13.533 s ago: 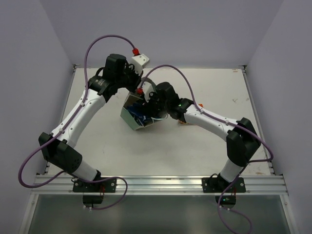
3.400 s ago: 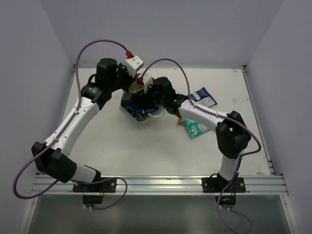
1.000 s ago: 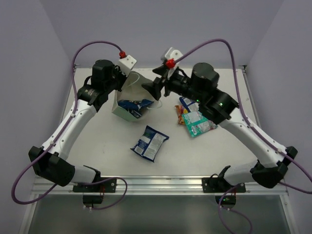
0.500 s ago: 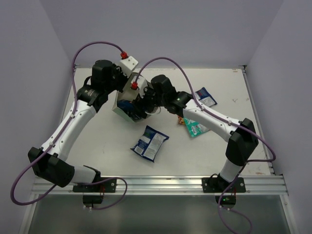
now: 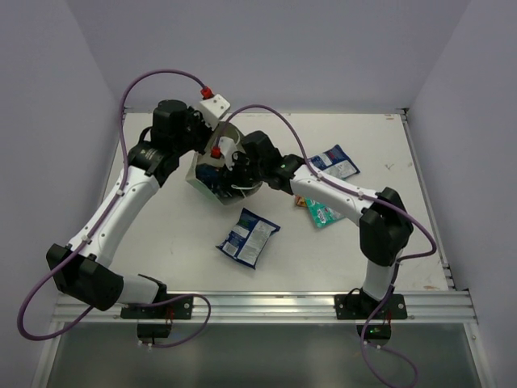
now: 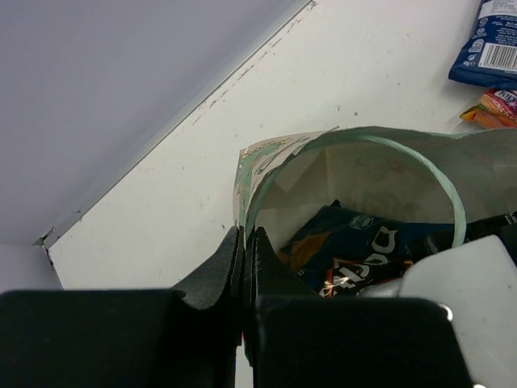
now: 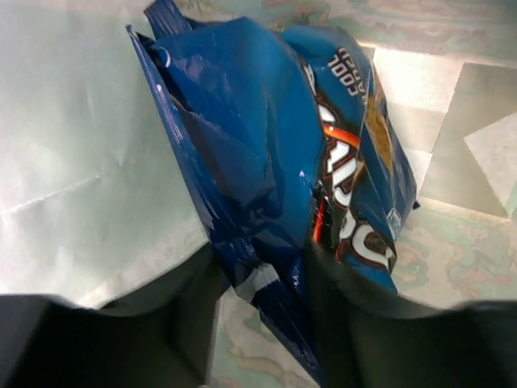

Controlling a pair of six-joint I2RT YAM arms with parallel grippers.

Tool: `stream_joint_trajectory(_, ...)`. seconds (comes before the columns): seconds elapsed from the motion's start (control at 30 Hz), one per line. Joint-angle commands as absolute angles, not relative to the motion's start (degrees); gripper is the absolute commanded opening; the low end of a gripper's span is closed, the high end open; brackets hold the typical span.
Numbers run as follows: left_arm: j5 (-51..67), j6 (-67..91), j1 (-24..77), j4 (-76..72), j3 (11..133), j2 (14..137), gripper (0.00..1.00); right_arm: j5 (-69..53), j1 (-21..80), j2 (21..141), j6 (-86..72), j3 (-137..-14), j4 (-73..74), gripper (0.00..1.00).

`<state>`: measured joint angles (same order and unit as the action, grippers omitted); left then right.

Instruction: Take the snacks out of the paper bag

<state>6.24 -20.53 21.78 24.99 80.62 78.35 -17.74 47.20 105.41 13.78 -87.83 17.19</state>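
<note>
The mint-green paper bag (image 5: 199,183) lies tilted at the table's back left, its mouth facing right. My left gripper (image 5: 212,144) is shut on its cream rim (image 6: 355,137), the jaws (image 6: 245,242) pinched flat on the paper. My right gripper (image 5: 224,171) reaches into the mouth. Inside, its fingers (image 7: 262,299) press on either side of a crumpled blue snack packet (image 7: 266,162), also visible in the left wrist view (image 6: 363,242). Outside the bag lie a blue packet (image 5: 248,237), another blue one (image 5: 335,162), a teal-green one (image 5: 323,212) and an orange one (image 5: 300,202).
The right forearm (image 5: 339,194) stretches over the teal and orange packets. Purple cables loop above both arms. The back wall and the table's back edge (image 6: 161,153) run close behind the bag.
A second ago the right arm was raised and outside the bag. It has since come down, entered the bag's mouth, and its jaws have narrowed onto the blue packet. The left gripper kept its hold.
</note>
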Motion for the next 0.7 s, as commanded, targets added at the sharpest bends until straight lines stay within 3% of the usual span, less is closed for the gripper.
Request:
stream_joint_trajectory(0.0, 6.07, -20.74, 21.89, 21.71, 79.90, 76.11, 0.00, -18.81, 47.29, 102.06, 13.80, -90.53, 14.77, 0.38)
stream_joint_trajectory(0.03, 5.63, -20.74, 21.97, 21.71, 79.63, 76.11, 0.00, -18.46, 47.29, 101.17, 13.71, -90.53, 14.42, 0.24)
stream_joint_trajectory(0.07, 4.23, -20.66, 21.89, 21.45, 79.28, 76.03, 0.00, -17.93, 47.29, 100.21, 13.71, -90.35, 13.98, 0.17)
stream_joint_trajectory(0.23, 2.37, -20.30, 21.97, 18.72, 75.07, 74.01, 0.00, -15.38, 47.29, 93.27, 14.06, -89.38, 11.08, 0.00)
stream_joint_trajectory(0.67, -1.74, -18.46, 21.97, 18.11, 74.00, 73.83, 0.00, -13.45, 47.29, 83.69, 14.15, -91.05, 8.18, 0.00)
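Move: The blue snack packet still inside the paper bag has its near edge between the right hand's half-open fingers; its middle lies about 4 cm left, 1 cm ahead and 3 cm lower. The bag rim in the left hand's pinch is 7 cm ahead, 4 cm left and 13 cm above the right hand, while the loose packet on the table is 9 cm back, 6 cm right and 15 cm below. From the left hand, the packet in the bag is 7 cm back, 3 cm right and 16 cm down. The packet's edge is pinched as the right fingers shut on it, and then it is drawn up towards the bag's mouth: the right hand climbs some 15 cm, easing slightly right, while its wrist tips the fingers up by about 20 degrees. Meanwhile the left hand keeps its pinch on the bag rim, sinking about 2 cm and drifting nearly as far left. ##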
